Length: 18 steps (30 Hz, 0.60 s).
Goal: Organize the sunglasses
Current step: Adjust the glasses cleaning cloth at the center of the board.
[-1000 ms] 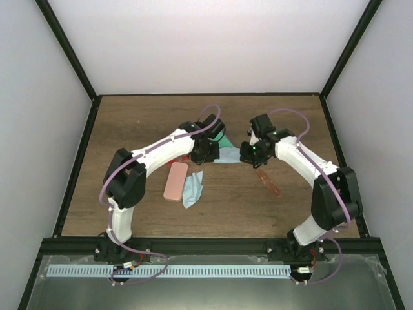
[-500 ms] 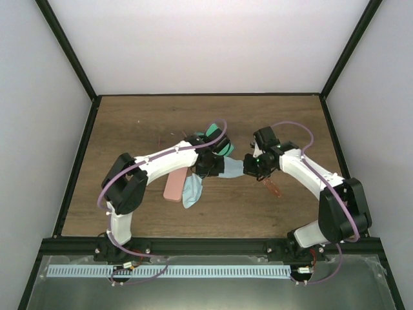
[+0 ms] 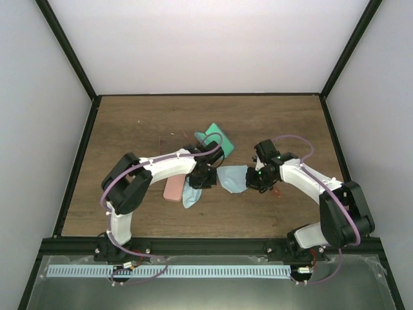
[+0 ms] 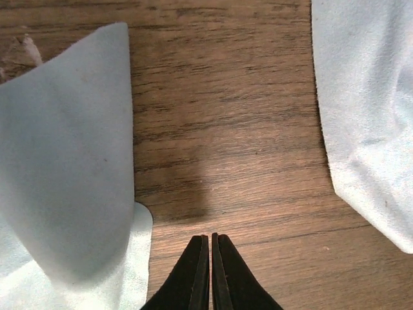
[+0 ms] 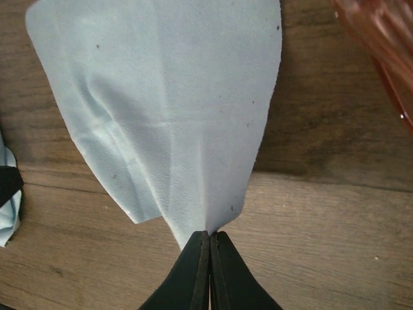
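Observation:
My right gripper [image 5: 210, 234] is shut on the corner of a light blue cloth [image 5: 168, 116], which fans out ahead of it on the wood. An orange-red pair of sunglasses [image 5: 387, 51] lies just to its right, and only a sliver of that pair [image 3: 277, 192] shows beside the right arm from above. A thin reddish-pink pair of sunglasses [image 3: 173, 137] lies further back on the left. My left gripper [image 4: 210, 237] is shut with nothing in it, over bare wood between two cloths.
A second light blue cloth [image 4: 64, 161] lies crumpled left of the left gripper, beside a pink oblong case [image 3: 173, 188]. A teal-green case [image 3: 216, 135] sits behind the left gripper. The held cloth [image 3: 232, 178] lies between the two grippers. Black frame rails border the table [image 3: 129, 123].
Both arms have drawn back toward the near edge. The right gripper has dragged its cloth along, and the left arm now hides less of the teal-green case. The left gripper now sits between the two cloths.

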Tool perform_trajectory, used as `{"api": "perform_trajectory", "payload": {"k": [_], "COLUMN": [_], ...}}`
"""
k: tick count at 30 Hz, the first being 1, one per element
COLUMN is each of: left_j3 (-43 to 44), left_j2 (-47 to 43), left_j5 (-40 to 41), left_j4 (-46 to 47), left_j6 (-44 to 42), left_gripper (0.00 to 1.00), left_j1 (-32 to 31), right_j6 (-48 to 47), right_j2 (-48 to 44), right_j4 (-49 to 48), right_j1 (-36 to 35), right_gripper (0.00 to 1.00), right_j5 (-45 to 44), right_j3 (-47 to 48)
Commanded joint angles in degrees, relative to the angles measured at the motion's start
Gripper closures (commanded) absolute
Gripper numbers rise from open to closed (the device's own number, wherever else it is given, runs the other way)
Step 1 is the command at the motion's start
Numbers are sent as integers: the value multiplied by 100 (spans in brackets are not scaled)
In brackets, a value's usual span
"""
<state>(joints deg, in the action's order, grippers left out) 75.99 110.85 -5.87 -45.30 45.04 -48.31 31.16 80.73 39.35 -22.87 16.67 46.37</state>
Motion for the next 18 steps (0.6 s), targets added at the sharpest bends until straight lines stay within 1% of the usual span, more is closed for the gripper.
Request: {"api": "perform_trajectory", "payload": {"k": [1, 5, 6, 8, 10, 11, 12, 15, 18], "left_j3": [-19, 149, 212, 396, 604, 685, 749, 794, 823], "left_j2": [-62, -78, -77, -40, 97, 167, 220, 280, 315], "left_j5": [-120, -291, -371, -397, -438, -437, -422, -322, -244], "left_j4": [135, 195, 221, 211, 121, 92, 77, 76, 134], "left_j6": [4, -37, -58, -84, -127, -149, -157, -142, -99], "left_gripper": [96, 95, 90, 72, 57, 51, 47, 47, 51], "left_j1": [-11, -11, -19, -56, -108, -134, -162, -185, -154], "right_j6": [84, 92, 92, 82, 67, 67, 86, 81, 37], "right_j2": [-189, -206, -202, -167, -84, -57, -57, -61, 31], "right_j4": [-107, -91, -79, -47, -42, -48, -57, -16, 76], "right_j1": [-56, -53, -51, -55, -51, -51, -51, -51, -51], "right_gripper": [99, 99, 99, 99, 99, 99, 99, 99, 99], "right_j5": [21, 27, 15, -30, -37, -27, -26, -69, -56], "right_j3": [-99, -35, 12, 103, 164, 201, 246, 460, 606]}}
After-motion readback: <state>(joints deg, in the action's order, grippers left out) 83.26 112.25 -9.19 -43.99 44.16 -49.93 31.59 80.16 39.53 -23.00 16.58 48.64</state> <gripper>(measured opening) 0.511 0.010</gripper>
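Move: The glasses cleaning cloth, its near part pinched in the right fingers, has its middle about 10 cm to the right of the left hand, 3 cm ahead and 2 cm lower; from the right hand it is some 5 cm left, 3 cm ahead and 3 cm below. The second cloth lies about 5 cm left of the left hand and 1 cm nearer, the green case 17 cm ahead and 5 cm right. The brown glasses lie some 6 cm right of the right hand, 1 cm ahead. The empty left hand, after hanging shut near the board between the two cloths, swings about 5 cm right towards the cleaning cloth's near left edge while rising some 3 cm, its fingers opening from shut to roughly half as it tips slightly. The right hand keeps its pinch on the cloth, settles back barely half a centimetre, then lifts about 2 cm and eases forward nearly as far, drawing the held part up with it. ##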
